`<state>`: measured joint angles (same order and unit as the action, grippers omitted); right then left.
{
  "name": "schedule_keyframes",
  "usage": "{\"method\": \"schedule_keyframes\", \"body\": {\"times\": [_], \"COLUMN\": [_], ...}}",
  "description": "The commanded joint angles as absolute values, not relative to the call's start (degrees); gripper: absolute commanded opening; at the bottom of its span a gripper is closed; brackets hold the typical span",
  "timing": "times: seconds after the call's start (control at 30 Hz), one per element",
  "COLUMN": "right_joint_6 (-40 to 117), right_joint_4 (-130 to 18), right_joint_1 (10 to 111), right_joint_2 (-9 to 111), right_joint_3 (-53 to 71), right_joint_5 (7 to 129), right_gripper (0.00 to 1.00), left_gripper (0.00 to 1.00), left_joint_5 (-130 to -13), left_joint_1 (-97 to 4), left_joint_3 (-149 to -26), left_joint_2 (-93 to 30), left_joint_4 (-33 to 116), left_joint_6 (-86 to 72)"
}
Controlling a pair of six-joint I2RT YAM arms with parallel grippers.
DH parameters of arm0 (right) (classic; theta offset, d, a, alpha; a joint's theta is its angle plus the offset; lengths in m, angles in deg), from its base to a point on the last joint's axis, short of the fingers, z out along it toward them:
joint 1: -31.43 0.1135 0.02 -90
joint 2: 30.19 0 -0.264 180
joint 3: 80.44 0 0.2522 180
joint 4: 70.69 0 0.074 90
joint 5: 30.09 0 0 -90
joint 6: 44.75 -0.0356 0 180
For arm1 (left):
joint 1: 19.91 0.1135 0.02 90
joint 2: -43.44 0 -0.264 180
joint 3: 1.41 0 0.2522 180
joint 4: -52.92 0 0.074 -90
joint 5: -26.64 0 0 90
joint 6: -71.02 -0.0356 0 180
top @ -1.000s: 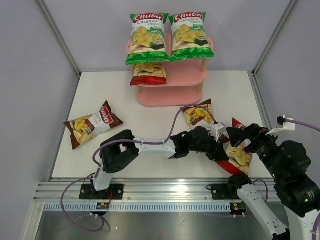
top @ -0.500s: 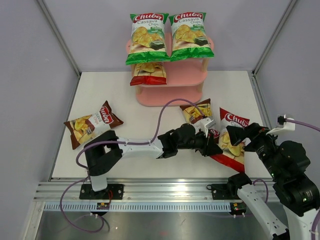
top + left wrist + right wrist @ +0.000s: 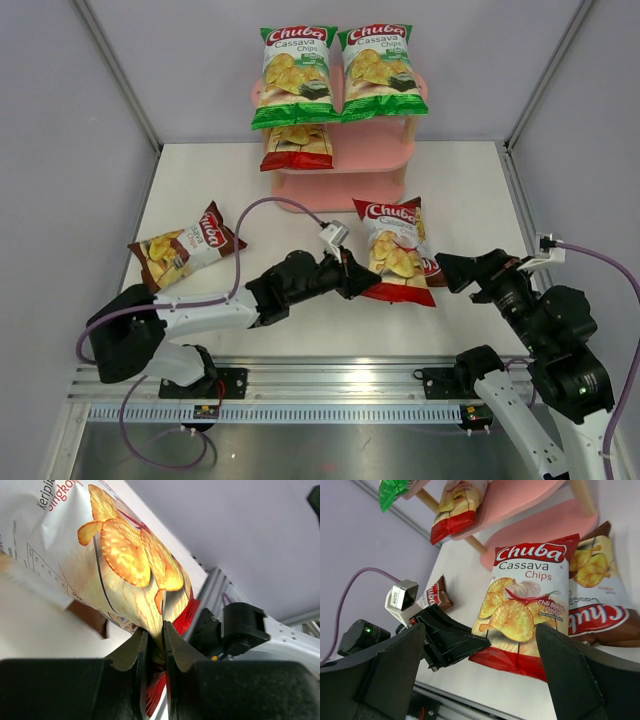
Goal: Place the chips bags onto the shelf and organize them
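My left gripper (image 3: 365,283) is shut on the bottom edge of a red chips bag (image 3: 395,250), with the foil pinched flat between its fingers (image 3: 142,645). That red bag (image 3: 525,605) is held face up off the table, right of its middle, over most of a dark brown bag (image 3: 597,580). Just to its right my right gripper (image 3: 450,272) stands open, holding nothing. Another brown bag (image 3: 185,248) lies at the left of the table. At the back, the pink shelf (image 3: 385,150) carries two green bags (image 3: 295,75) (image 3: 380,70) on its top board and a red bag (image 3: 297,147) on the middle board.
Grey walls close off the back and both sides. A metal rail (image 3: 330,385) runs along the near edge, by the arm bases. The left arm's purple cable (image 3: 285,205) arcs over the table in front of the shelf.
The left arm has pulled the red bag left and away from the near right corner, up over the brown bag. The right gripper, still open, has moved slightly left.
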<state>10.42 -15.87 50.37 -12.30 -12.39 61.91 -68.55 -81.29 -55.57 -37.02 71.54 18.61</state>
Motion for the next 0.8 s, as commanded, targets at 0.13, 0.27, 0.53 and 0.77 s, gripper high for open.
{"method": "schedule_keyframes", "body": {"times": [0.13, 0.27, 0.53, 0.77], "right_joint_6": [-7.1, -22.7, -36.6, -40.4], "right_joint_4": [-28.2, -39.2, -57.2, -69.8], "right_joint_1": [50.2, 50.1, 50.3, 50.8], "right_joint_2": [-6.7, -9.2, -7.8, -3.8], "right_joint_3": [-20.5, -31.2, -45.1, -49.0], "right_joint_5": [74.6, 80.5, 91.7, 93.9], "right_gripper": [0.99, 0.99, 0.99, 0.99], "left_gripper": [0.00, 0.00, 0.00, 0.00], "left_joint_5": [-60.0, -54.5, -48.2, -50.0], "left_joint_1": [-78.4, -78.4, -78.5, -78.5], "left_joint_3": [-45.9, -41.6, -38.2, -37.7], "left_joint_2": [-19.4, -9.7, 2.2, 1.7], "left_joint_4": [75.8, 72.7, 69.8, 75.0], "left_joint_6": [18.2, 17.9, 17.5, 17.7]}}
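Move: The left gripper already holds the red chips bag by its near red end. The pink shelf it is bound for stands roughly 40 cm ahead of that hand and 8 cm to its left, its middle about 5 cm higher. From the open right gripper, the red bag's middle lies about 9 cm ahead, 11 cm left and 12 cm lower. The brown bag lies flat on the table, some 22 cm ahead of the right hand, almost level sideways and 28 cm below. Bring the left gripper about 14 cm to the left, lifting some 7 cm after the first part and turning about 20 degrees counter-clockwise, while keeping the pinch on the red bag. Follow with the right gripper wide open: left and down some 12 cm, slightly forward, then up a little, rolling its left side up and swinging counter-clockwise, so it closes in on the bag's free red corner. ##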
